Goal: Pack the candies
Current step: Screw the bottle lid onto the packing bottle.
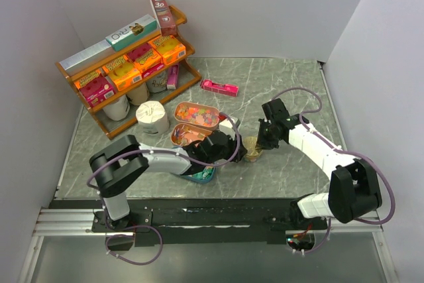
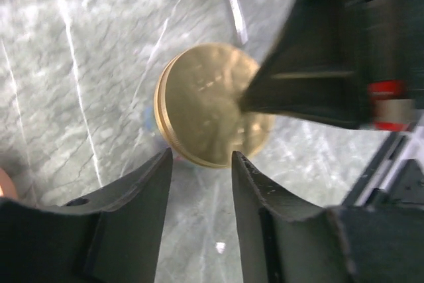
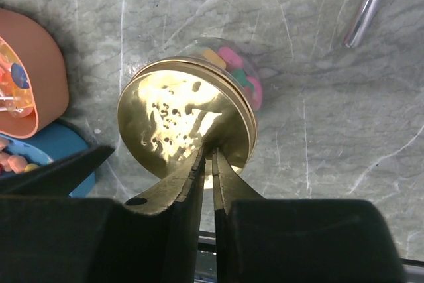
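A small clear jar holds candies [image 3: 236, 69] under a gold lid [image 3: 179, 120]. In the top view the lid [image 1: 252, 149] sits mid-table between both grippers. My right gripper [image 3: 210, 153] is shut, and its tips rest on the lid's near edge with nothing between them. My left gripper [image 2: 201, 158] is open, its fingertips [image 2: 164, 160] just short of the lid [image 2: 205, 107] and not touching it. The right gripper's black finger [image 2: 305, 77] presses on the lid from the right. More candies [image 1: 197, 114] fill an open oval tin [image 1: 177, 111].
A second orange tin [image 1: 187, 135] and a blue tin [image 1: 202, 175] lie by the left arm. A metal spoon [image 3: 368, 8] lies beyond the jar. At back left stand a wooden shelf [image 1: 126, 64] of boxes, a white roll [image 1: 152, 116] and a pink box [image 1: 220, 87].
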Tool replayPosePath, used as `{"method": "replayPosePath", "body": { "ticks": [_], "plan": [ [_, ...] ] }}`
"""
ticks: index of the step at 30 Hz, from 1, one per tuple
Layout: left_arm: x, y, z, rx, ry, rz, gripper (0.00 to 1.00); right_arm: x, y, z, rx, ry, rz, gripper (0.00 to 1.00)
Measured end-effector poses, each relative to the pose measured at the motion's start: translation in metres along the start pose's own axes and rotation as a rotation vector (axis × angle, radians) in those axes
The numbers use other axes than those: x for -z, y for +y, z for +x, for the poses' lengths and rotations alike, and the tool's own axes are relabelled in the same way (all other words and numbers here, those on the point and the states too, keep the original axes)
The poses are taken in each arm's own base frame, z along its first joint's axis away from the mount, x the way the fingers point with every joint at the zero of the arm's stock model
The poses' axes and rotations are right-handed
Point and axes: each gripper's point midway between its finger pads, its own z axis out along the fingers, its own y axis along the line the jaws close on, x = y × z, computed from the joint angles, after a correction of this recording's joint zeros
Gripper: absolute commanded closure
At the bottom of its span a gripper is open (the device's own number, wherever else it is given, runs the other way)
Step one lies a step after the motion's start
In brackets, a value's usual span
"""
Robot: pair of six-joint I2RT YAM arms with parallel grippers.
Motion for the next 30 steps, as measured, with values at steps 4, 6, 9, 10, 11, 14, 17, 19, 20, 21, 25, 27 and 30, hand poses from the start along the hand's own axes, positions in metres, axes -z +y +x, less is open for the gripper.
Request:
{"method": "replayPosePath", "body": {
  "ticks": [4, 6, 9, 10, 11, 14, 17, 19, 20, 21, 25, 27, 30],
  "plan": [
    [-0.012, 0.007, 0.014, 0.02, 0.032, -0.021, 0.58, 0.0, 0.0, 0.0, -0.001, -0.002, -0.002, 0.85],
    [-0.016, 0.008, 0.012, 0.023, 0.034, -0.027, 0.64, 0.0, 0.0, 0.0, -0.001, -0.003, 0.0, 0.85],
    [-0.023, 0.009, 0.007, 0.032, 0.028, -0.034, 0.69, -0.001, 0.0, 0.001, 0.001, -0.005, 0.003, 0.87],
    [-0.025, 0.01, 0.006, 0.035, 0.026, -0.035, 0.7, -0.001, 0.0, 0.001, 0.001, -0.007, 0.002, 0.88],
    [-0.025, 0.01, 0.005, 0.036, 0.022, -0.035, 0.71, -0.002, -0.001, 0.001, 0.0, -0.01, 0.003, 0.88],
    [-0.026, 0.011, 0.004, 0.038, 0.019, -0.037, 0.73, -0.004, -0.001, 0.002, -0.009, -0.016, -0.001, 0.9],
    [-0.027, 0.012, 0.004, 0.039, 0.017, -0.037, 0.75, -0.007, 0.0, 0.004, -0.027, -0.024, -0.01, 0.91],
    [-0.028, 0.013, 0.003, 0.041, 0.011, -0.035, 0.75, -0.007, 0.0, 0.004, -0.037, -0.033, -0.016, 0.9],
    [-0.029, 0.013, 0.003, 0.042, 0.007, -0.033, 0.75, -0.006, 0.001, 0.003, -0.042, -0.037, -0.018, 0.89],
    [-0.03, 0.013, 0.002, 0.042, 0.004, -0.031, 0.75, -0.003, 0.001, 0.002, -0.045, -0.048, -0.02, 0.89],
    [-0.031, 0.009, 0.002, 0.044, 0.0, -0.012, 0.75, 0.005, -0.007, 0.004, -0.042, -0.036, 0.037, 0.87],
    [-0.031, 0.008, 0.002, 0.044, 0.002, -0.005, 0.74, 0.011, -0.017, 0.007, -0.033, -0.019, 0.097, 0.87],
    [-0.031, 0.007, 0.003, 0.044, 0.004, -0.002, 0.74, 0.017, -0.029, 0.009, -0.014, 0.0, 0.168, 0.88]
  ]
}}
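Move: The bottle lid, lying on the packing bottle, has its middle about 5 cm to the left hand's right, 2 cm farther out and 2 cm lower; the orange tray stands some 16 cm to that hand's left and 8 cm out, the blue tray as far left and about level with it. From the right hand, whose fingertips are on the lid, the lid's middle lies about 2 cm ahead, 1 cm left and 1 cm down, and the spoon roughly 9 cm ahead and 7 cm right, down on the table. The lid's left rim is met by the left fingers, which sink about 2 cm, then push forward and right some 3 cm while closing to about half their opening. The right fingers, nearly shut, first stay on the lid, dipping slightly, then draw right and back about 3 cm to its right-hand rim, the hand rolling a little. ##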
